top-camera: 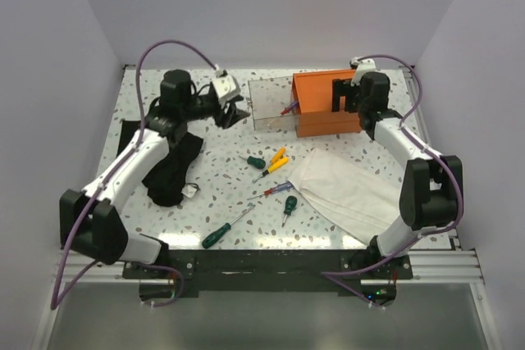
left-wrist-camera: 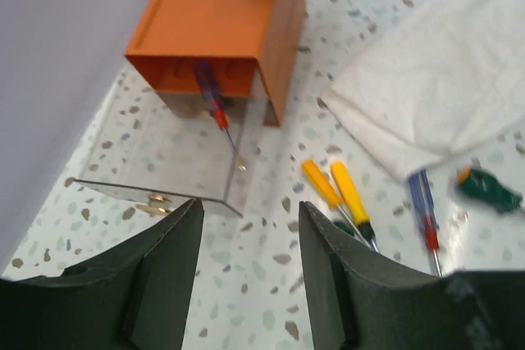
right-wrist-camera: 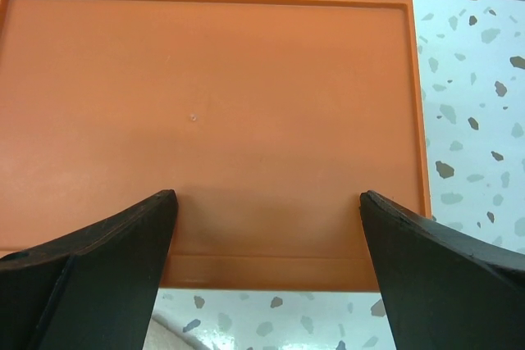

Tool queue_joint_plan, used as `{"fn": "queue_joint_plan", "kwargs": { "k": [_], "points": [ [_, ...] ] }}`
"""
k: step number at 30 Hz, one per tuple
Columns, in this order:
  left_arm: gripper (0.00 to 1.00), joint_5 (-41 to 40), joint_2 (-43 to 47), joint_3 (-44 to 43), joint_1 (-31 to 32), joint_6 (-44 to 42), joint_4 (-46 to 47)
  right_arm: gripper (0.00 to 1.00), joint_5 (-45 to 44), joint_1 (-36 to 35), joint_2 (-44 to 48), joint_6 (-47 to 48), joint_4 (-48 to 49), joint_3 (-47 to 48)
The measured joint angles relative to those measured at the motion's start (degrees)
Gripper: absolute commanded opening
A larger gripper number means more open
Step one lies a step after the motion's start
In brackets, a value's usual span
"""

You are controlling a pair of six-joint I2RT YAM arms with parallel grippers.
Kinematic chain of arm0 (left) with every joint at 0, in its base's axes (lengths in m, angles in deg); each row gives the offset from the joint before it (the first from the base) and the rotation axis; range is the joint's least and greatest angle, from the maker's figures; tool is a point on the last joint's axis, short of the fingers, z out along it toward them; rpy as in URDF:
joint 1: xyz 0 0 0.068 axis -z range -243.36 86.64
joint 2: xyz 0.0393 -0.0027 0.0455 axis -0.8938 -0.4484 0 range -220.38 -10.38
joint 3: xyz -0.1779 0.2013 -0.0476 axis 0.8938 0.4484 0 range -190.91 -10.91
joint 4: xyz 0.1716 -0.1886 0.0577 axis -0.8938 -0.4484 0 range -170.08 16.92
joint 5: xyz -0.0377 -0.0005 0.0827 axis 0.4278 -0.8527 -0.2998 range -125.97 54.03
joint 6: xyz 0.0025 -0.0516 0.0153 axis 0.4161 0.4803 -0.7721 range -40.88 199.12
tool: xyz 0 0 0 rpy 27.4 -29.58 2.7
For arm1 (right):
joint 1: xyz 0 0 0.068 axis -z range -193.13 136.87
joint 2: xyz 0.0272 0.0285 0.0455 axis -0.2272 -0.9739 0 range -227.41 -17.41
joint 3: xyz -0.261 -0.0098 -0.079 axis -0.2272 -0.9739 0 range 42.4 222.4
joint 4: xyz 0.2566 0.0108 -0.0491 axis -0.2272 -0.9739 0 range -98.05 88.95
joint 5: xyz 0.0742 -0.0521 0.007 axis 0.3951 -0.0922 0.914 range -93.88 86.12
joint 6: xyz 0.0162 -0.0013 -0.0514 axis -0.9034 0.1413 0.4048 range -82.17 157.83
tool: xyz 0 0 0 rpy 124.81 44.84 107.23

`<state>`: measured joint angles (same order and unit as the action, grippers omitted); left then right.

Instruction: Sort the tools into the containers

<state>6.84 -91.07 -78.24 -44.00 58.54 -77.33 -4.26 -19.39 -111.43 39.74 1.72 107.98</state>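
The orange container (top-camera: 324,114) stands at the back right, with a clear drawer (top-camera: 269,104) pulled out to its left. A red-and-blue screwdriver (left-wrist-camera: 211,93) lies in that drawer, handle toward the box. My left gripper (left-wrist-camera: 250,227) hangs open and empty just outside the drawer's outer end (left-wrist-camera: 156,194). My right gripper (right-wrist-camera: 267,198) is open wide over the container's flat orange top (right-wrist-camera: 213,96), holding nothing. On the table lie two yellow screwdrivers (left-wrist-camera: 336,190), a red-and-blue one (left-wrist-camera: 424,212) and green-handled ones (top-camera: 251,161) (top-camera: 289,205) (top-camera: 220,234).
A white cloth (top-camera: 346,188) is spread at the front right, near the loose tools. A black fabric piece (top-camera: 171,168) lies under my left arm. Walls close in the table at the back and on both sides.
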Motion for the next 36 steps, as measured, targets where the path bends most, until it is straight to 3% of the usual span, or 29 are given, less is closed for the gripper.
{"fn": "queue_joint_plan", "kwargs": {
  "k": [5, 8, 11, 15, 19, 26, 32, 36],
  "points": [
    [0.55, 5.2, -0.8, 6.3, 1.1, -26.2, -17.2, 0.98, 0.1, 0.0, 2.2, 0.0, -0.2, -2.1],
    [0.56, 4.3, -6.0, 6.7, 2.4, -34.3, -26.8, 0.98, 0.1, 0.0, 3.2, 0.0, -0.3, -3.1],
    [0.57, 1.3, -5.7, 11.6, 3.5, -34.0, -25.8, 0.98, 0.0, 0.0, 3.6, 0.0, 0.6, -3.8],
    [0.58, -4.6, 1.9, 25.0, 7.8, -32.5, -16.5, 0.98, 0.0, 0.0, 4.3, -0.2, 1.3, -5.0],
    [0.58, -6.7, 1.3, 28.2, 10.1, -32.5, -8.6, 0.98, 0.1, 0.0, 4.6, -0.4, 1.2, -5.2],
    [0.58, -8.5, -9.6, 23.5, 10.0, -33.6, 2.2, 0.98, 0.1, 0.0, 4.7, -0.4, 1.1, -5.2],
    [0.54, -7.6, -18.6, 12.7, 10.0, -36.3, 1.5, 0.98, 0.1, 0.0, 4.7, -0.5, 1.1, -5.2],
    [0.5, -5.7, -24.5, 5.2, 10.0, -39.8, -5.0, 0.98, 0.1, 0.0, 4.7, -0.4, 1.1, -5.2]
  ]
}}
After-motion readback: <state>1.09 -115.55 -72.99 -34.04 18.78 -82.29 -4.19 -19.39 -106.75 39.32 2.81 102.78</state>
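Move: The stubby green screwdriver lies on the table some 26 cm below the left hand, about 6 cm to its right and 2 cm back. From that screwdriver, the two yellow screwdrivers are about 5 cm right and 1 cm nearer the base, the blue-and-red one about 6 cm right and 9 cm back, and the clear drawer some 18 cm farther out and 4 cm right. From the right hand, the green screwdriver is roughly 30 cm left, 15 cm back and 15 cm lower. Down and back first, the empty left hand drops some 20 cm while drawing back about 13 cm from the clear drawer, fingers tipping downward by roughly 30 degrees and swinging clockwise. Then, low over the table, it runs forward and somewhat right to the stubby green screwdriver, bringing its half-open fingers over the handle. The right hand eases back 2 cm at the orange cabinet, fingers still wide. ##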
